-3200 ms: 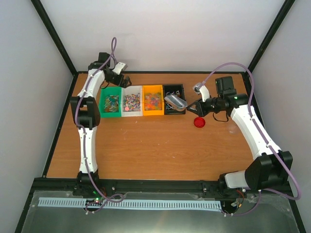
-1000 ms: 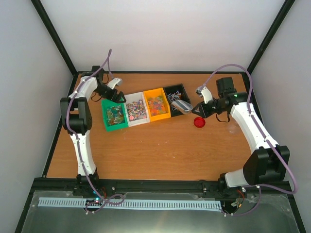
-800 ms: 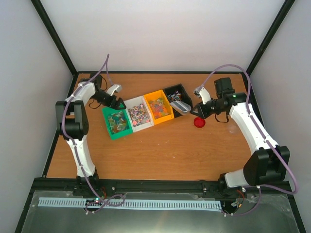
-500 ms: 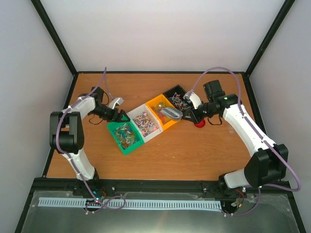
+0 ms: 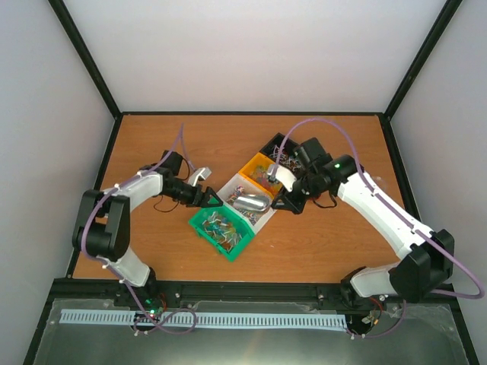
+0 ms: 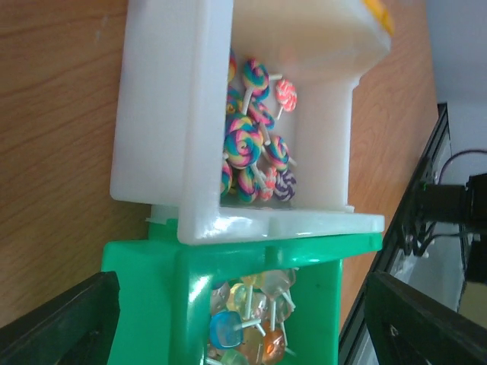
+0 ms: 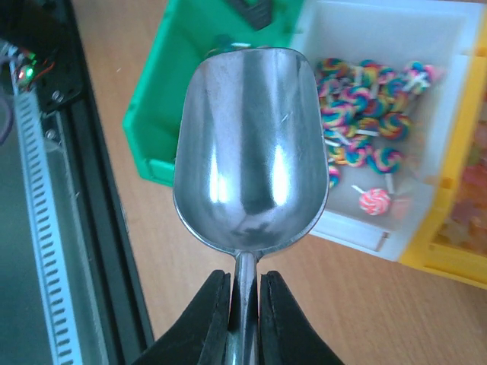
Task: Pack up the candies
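Observation:
The candies are small lollipops lying in a diagonal row of bins. Swirled ones [image 6: 251,152] [image 7: 365,137] fill the white bin [image 5: 242,188]; translucent ones [image 6: 251,319] fill the green bin [image 5: 223,230]. My left gripper [image 5: 209,198] [image 6: 240,304] stands wide across the green bin's end wall, with a finger [image 6: 68,319] clear of each side. The right gripper [image 5: 285,204] [image 7: 245,285] is shut on the handle of a silver scoop [image 5: 249,202] [image 7: 251,144]. Its bowl is empty and hangs over the white and green bins.
Further back in the same row stand an orange bin [image 5: 259,169] [image 7: 456,220] and a black bin [image 5: 280,147], both holding sweets. The black front rail [image 5: 228,289] [image 7: 46,190] runs close in front of the green bin's near corner.
The row of bins has swung round and come toward the near edge with my left gripper. The right arm has carried the scoop left, from by the black bin to over the white one.

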`<state>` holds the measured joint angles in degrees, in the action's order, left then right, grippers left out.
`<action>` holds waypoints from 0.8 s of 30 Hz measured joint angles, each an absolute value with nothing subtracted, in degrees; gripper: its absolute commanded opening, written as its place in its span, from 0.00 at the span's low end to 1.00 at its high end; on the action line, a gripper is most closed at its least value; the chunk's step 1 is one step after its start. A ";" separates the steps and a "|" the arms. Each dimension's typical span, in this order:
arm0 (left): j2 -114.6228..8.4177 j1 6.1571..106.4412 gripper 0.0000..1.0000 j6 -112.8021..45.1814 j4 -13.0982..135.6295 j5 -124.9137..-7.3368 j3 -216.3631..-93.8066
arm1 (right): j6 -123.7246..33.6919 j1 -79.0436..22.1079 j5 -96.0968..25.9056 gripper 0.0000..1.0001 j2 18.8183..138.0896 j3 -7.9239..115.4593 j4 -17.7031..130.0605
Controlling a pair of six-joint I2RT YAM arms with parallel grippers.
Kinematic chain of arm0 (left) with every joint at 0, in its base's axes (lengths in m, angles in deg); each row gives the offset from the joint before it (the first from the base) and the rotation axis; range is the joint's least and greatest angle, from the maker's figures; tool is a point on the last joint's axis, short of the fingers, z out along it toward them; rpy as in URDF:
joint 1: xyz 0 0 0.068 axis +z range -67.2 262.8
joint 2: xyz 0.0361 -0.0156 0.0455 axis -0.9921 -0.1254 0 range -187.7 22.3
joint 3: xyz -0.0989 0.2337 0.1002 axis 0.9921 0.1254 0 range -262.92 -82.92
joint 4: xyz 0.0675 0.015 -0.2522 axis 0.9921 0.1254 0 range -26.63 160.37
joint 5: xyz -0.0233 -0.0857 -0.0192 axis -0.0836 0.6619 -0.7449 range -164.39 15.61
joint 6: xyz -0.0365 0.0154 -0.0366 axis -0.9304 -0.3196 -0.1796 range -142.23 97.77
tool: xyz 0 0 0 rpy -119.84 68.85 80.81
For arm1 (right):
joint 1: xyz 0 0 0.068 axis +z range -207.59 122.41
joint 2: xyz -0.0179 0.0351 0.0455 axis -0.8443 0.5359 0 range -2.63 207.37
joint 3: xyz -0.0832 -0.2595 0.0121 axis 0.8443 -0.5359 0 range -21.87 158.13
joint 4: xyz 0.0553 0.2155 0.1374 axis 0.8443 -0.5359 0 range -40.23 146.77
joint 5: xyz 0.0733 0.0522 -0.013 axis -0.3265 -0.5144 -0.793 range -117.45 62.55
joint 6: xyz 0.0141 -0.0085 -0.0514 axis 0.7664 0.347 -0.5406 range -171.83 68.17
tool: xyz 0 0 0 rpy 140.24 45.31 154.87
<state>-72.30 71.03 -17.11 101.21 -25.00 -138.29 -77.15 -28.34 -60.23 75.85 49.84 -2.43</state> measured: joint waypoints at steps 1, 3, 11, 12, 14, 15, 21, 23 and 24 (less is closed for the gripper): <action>-71.21 71.12 0.91 -18.24 100.17 -25.09 -137.48 | -77.28 -26.68 -59.49 0.03 75.37 49.84 -2.91; -67.47 71.25 0.91 -21.00 97.52 -25.42 -135.43 | -77.46 -23.01 -57.61 0.03 74.78 49.84 -4.06; -56.41 71.53 0.90 -23.40 93.52 -28.52 -133.07 | -76.93 -14.09 -54.26 0.03 74.74 46.08 -4.50; -55.91 71.55 0.90 -23.40 93.17 -29.11 -133.07 | -76.58 -13.30 -54.13 0.03 74.74 45.31 -4.02; -55.34 71.58 0.91 -23.55 92.17 -30.33 -133.07 | -75.71 -12.21 -54.22 0.03 74.76 44.09 -3.08; -55.19 71.62 0.91 -23.71 91.64 -30.84 -133.07 | -75.12 -11.99 -54.42 0.03 74.78 43.80 -2.53; -53.22 71.66 0.85 -24.56 88.36 -32.83 -131.23 | -70.16 -11.79 -55.79 0.03 75.96 42.14 5.03; -52.68 71.66 0.86 -23.23 88.69 -32.89 -130.97 | -69.15 -11.79 -56.01 0.03 76.31 40.96 7.13; -52.28 71.64 0.88 -21.13 89.22 -32.93 -130.97 | -68.89 -11.79 -56.19 0.03 76.33 40.13 8.07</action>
<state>-52.28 71.64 -21.13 89.22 -32.93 -130.97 -68.89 -11.79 -56.19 76.33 40.13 8.07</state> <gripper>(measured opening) 0.849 0.084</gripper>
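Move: The green bin of stick candies, the scoop's goal, has its middle about 14 cm left of the right hand, 3 cm back and 17 cm below. From that same hand the white lollipop bin lies 7 cm left and 6 cm ahead, and the yellow one 3 cm left and 15 cm ahead, both about as low. From the left hand, at the green-white seam, the green bin's middle is some 6 cm back, 2 cm right and 5 cm below. The scoop, still gripped by its handle in the shut right fingers, is carried from over the white bin to over the green bin: back about 7 cm, then easing slightly forward, drifting left 5 cm throughout and sinking 5 cm. The left hand, fingers still wide open, lifts off the bins by some 6 cm, tipping its wrist about 20 degrees. ##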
